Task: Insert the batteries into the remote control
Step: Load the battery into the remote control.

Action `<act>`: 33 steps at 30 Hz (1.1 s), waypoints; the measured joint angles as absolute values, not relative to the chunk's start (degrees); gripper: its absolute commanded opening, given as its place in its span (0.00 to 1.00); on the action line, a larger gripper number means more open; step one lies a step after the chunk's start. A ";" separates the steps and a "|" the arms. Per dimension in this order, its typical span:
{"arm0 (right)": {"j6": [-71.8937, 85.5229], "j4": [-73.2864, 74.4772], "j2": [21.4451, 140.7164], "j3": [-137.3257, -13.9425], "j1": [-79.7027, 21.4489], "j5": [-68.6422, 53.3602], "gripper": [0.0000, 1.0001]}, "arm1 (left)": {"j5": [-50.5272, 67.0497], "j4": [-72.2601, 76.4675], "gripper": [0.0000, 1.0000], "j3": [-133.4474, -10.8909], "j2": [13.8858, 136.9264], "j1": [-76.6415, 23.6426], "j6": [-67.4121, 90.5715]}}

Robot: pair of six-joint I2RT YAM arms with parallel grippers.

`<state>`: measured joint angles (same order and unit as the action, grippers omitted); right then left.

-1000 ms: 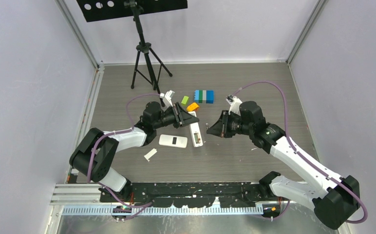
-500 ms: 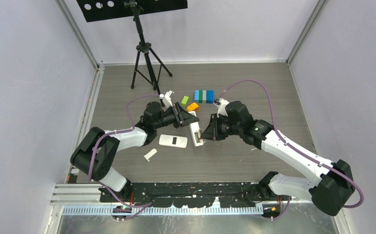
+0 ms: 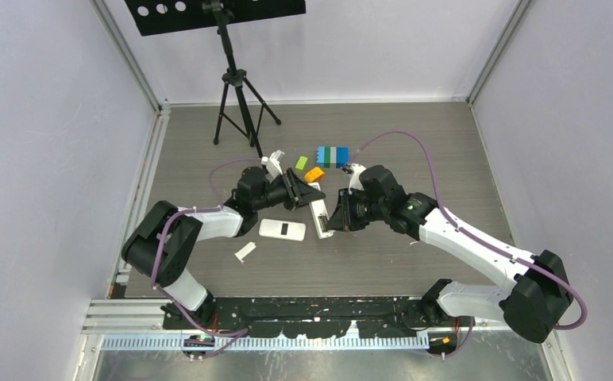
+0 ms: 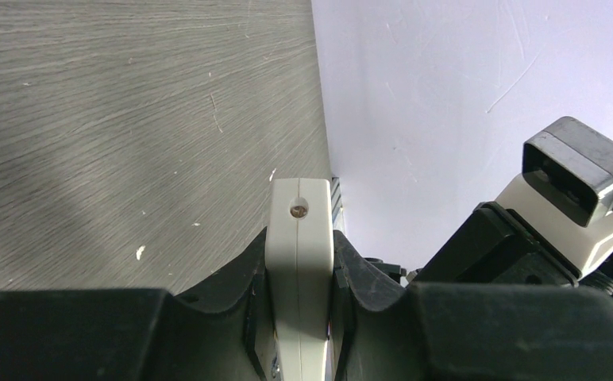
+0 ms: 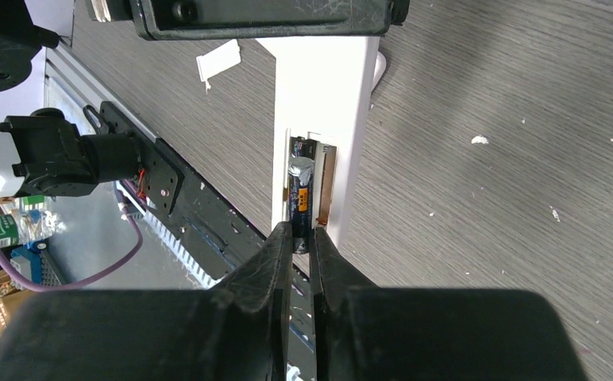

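Observation:
My left gripper (image 3: 307, 194) is shut on the upper end of a white remote control (image 3: 318, 216), holding it edge-on between its fingers (image 4: 244, 278). The remote's (image 5: 323, 87) back compartment is open. A dark battery (image 5: 300, 198) with an orange mark lies in that compartment. My right gripper (image 5: 302, 236) is at the remote's lower end, its narrow jaws closed on the battery's near end. From above, the right gripper (image 3: 329, 225) touches the remote's bottom. Another dark battery shows in the compartment.
A second white remote (image 3: 282, 229) lies left of the held one, with a small white cover piece (image 3: 245, 252) nearer the arm bases. Green (image 3: 301, 163), orange (image 3: 314, 174) and blue (image 3: 333, 155) toy blocks sit behind the grippers. A black tripod (image 3: 236, 103) stands at the back.
The right arm has swung left from beside the remote to its lower end, bringing the battery into the open compartment. The left gripper and the remote have stayed put.

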<state>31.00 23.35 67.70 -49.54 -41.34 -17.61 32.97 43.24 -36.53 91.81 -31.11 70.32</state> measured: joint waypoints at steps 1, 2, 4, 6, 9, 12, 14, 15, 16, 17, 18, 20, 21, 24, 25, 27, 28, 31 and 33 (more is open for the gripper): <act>30.92 23.49 67.81 -49.63 -41.41 -17.58 0.16 | 32.97 43.46 0.00 -36.53 91.83 -31.11 70.39; 30.72 23.70 68.07 -49.76 -41.43 -17.58 0.16 | 32.97 43.66 0.00 -36.53 91.83 -31.11 70.46; 30.48 24.18 68.45 -49.93 -41.54 -17.54 0.17 | 32.97 43.94 0.00 -36.53 91.83 -31.11 70.52; 30.30 24.56 68.77 -50.06 -41.58 -17.45 0.18 | 32.97 43.97 0.00 -36.53 91.83 -31.11 70.54; 30.22 25.32 69.14 -50.33 -41.65 -17.30 0.23 | 32.93 43.94 0.00 -36.53 91.83 -31.11 70.50; 30.20 25.65 69.38 -50.72 -41.71 -16.99 0.29 | 32.62 43.94 0.00 -36.53 91.83 -31.11 70.48; 30.17 25.82 69.52 -51.13 -41.78 -16.58 0.32 | 32.58 43.94 0.00 -36.53 91.83 -31.11 70.50; 30.17 25.80 69.54 -51.24 -41.80 -16.49 0.34 | 32.58 43.94 0.00 -36.53 91.83 -31.11 70.52; 30.20 25.82 69.52 -51.24 -41.80 -16.23 0.36 | 32.58 43.94 0.00 -36.53 91.83 -31.11 70.52; 30.20 25.80 69.52 -51.24 -41.80 -16.03 0.39 | 32.60 43.94 0.00 -36.53 91.83 -31.11 70.52; 30.24 25.82 69.52 -51.24 -41.80 -15.81 0.42 | 32.58 43.94 0.00 -36.53 91.83 -31.11 70.52; 30.39 25.80 69.52 -51.24 -41.80 -15.33 0.49 | 32.58 43.94 0.00 -36.53 91.83 -31.11 70.52; 30.46 25.78 69.52 -51.24 -41.82 -14.96 0.52 | 32.58 43.92 0.00 -36.53 91.83 -31.11 70.52; 31.22 25.41 68.95 -51.20 -41.85 -14.09 0.62 | 32.58 43.88 0.00 -36.53 91.83 -31.11 70.59; 31.77 24.80 68.27 -51.05 -41.85 -13.78 0.66 | 32.56 43.88 0.00 -36.53 91.81 -31.11 70.76; 32.99 22.28 65.49 -49.91 -41.85 -13.21 0.73 | 32.47 43.83 0.00 -36.53 91.77 -31.11 71.88; 33.52 20.75 63.51 -48.95 -41.85 -12.97 0.76 | 32.21 43.75 0.00 -36.53 91.68 -31.11 72.71; 34.87 17.17 57.01 -46.37 -41.89 -11.60 0.80 | 31.16 43.11 0.00 -36.56 90.80 -31.11 76.23; 35.81 15.18 53.45 -45.95 -41.89 -9.91 0.80 | 30.37 42.98 0.00 -36.62 89.78 -31.11 79.48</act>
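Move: The remote's battery compartment, which the battery in the right fingers is being laid into, is centred about 2 cm ahead, 1 cm left and 1 cm below the right hand. The loose remote on the table lies about 12 cm left of that hand and 1 cm back; the orange block is roughly 15 cm ahead and 4 cm left, both some 13 cm lower. From the left hand, gripping the remote's far part, the compartment lies about 8 cm back and 1 cm left, nearly level. The right fingertips let go of the battery at the compartment's near end, sinking just under 1 cm and easing forward as they spread. Almost wide open, the hand then lifts quickly off the remote, about 8 cm from its lowest point, drifting slightly right, fingers tipping up some 20 degrees. The left hand keeps its grip on the remote, holding still until it rises nearly 2 cm at the end and tilts some 10 degrees. ##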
